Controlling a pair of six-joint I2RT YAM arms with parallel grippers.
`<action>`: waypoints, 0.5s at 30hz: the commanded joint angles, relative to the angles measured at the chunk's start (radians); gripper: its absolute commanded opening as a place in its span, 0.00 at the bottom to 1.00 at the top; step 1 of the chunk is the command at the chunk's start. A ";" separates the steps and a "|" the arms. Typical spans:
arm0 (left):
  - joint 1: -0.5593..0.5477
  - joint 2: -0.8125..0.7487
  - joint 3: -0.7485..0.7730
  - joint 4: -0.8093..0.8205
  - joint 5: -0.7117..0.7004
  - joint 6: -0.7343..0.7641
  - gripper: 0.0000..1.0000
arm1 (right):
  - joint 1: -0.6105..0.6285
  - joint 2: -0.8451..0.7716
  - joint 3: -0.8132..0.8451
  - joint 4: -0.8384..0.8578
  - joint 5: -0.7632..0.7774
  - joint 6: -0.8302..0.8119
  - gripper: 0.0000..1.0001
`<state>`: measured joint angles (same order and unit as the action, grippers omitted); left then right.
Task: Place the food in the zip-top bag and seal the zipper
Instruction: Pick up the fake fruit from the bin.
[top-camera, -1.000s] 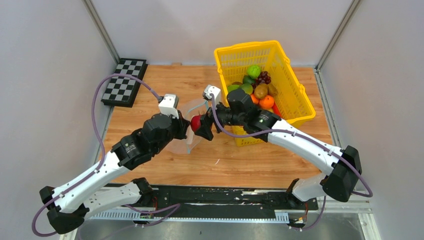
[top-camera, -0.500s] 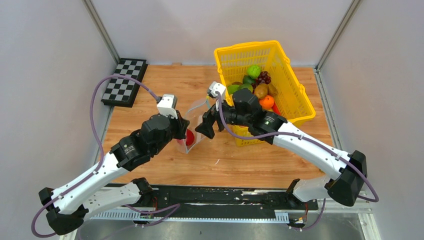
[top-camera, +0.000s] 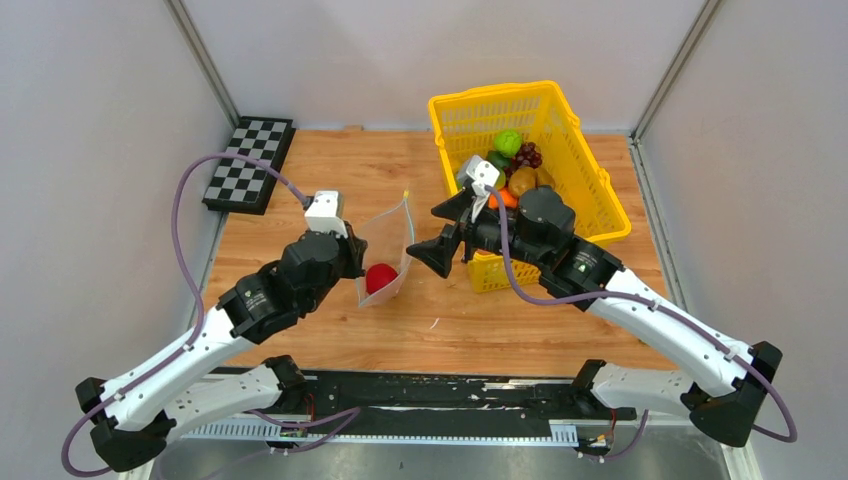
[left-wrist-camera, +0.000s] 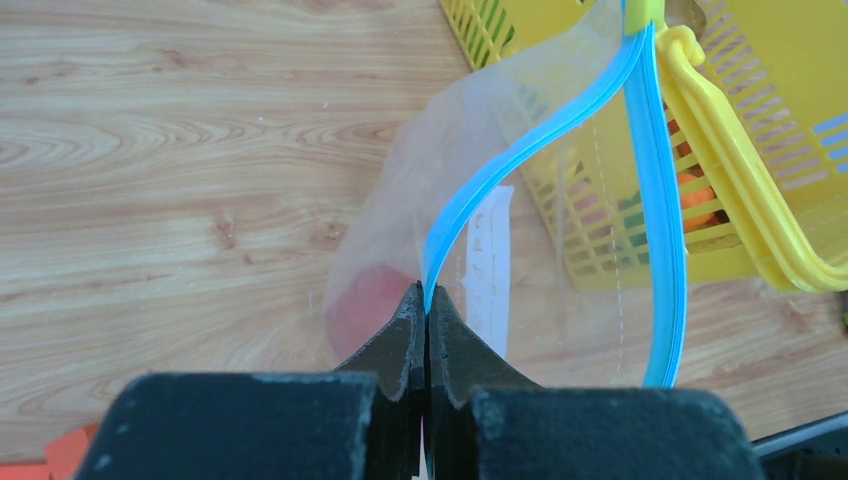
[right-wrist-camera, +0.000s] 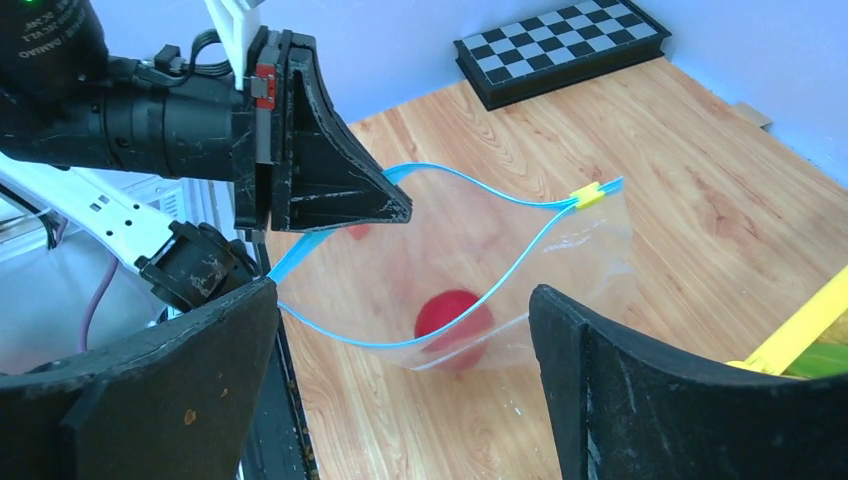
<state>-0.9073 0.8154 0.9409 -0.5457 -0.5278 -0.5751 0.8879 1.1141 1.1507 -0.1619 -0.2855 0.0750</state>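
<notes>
The clear zip-top bag (top-camera: 388, 240) hangs open above the wood between the arms. A round red food piece (top-camera: 379, 277) lies inside at its bottom, seen through the plastic in the right wrist view (right-wrist-camera: 452, 313). My left gripper (left-wrist-camera: 427, 297) is shut on one lip of the teal-blue zipper (left-wrist-camera: 530, 140) and holds the mouth up. The other lip bows away, so the mouth gapes. A yellow slider tab (right-wrist-camera: 590, 192) sits at the zipper's far end. My right gripper (top-camera: 433, 232) is open and empty, just right of the bag and apart from it.
The yellow mesh basket (top-camera: 597, 205) with several fruits stands at the back right, close behind my right arm. Its rim (left-wrist-camera: 740, 170) lies right beside the bag. A folded checkerboard (top-camera: 248, 165) rests at the back left corner.
The red food left my right gripper and dropped into the bag. The right gripper pulled back to the right and opened wider. The left gripper kept its pinch, shifting slightly left.
</notes>
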 joint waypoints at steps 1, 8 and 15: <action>0.002 -0.047 0.015 -0.007 -0.080 0.002 0.00 | -0.002 -0.016 -0.010 0.045 0.068 0.023 0.96; 0.002 -0.087 0.027 -0.039 -0.095 0.034 0.00 | -0.151 0.033 0.085 -0.142 0.460 0.067 1.00; 0.002 -0.089 0.006 -0.013 -0.076 0.042 0.00 | -0.457 0.188 0.152 -0.191 0.366 0.146 1.00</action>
<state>-0.9073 0.7303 0.9409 -0.5926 -0.5930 -0.5495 0.5442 1.2354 1.2678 -0.3191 0.0776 0.1505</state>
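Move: In the yellow bin, the middle of the fake-fruit pile lies about 19 cm ahead of the right hand, 17 cm to its right and 28 cm below. The bin's left rim is some 21 cm ahead and 4 cm right, 20 cm below; the green cabbage sits roughly 14 cm beyond the pile's middle. The bagged red apple hangs level with this hand, 12 cm left. From the left hand, the pile is about 17 cm ahead and 32 cm right. Swinging away from the bag, the empty right hand travels forward and to the right, about 20 cm in all and picking up speed, over the bin's left rim to above the fruit, nearly level. Its wrist turns some 40 degrees clockwise and the fingers stay wide open. The left hand keeps its pinch on the bag's edge and eases a little left and slightly up. ##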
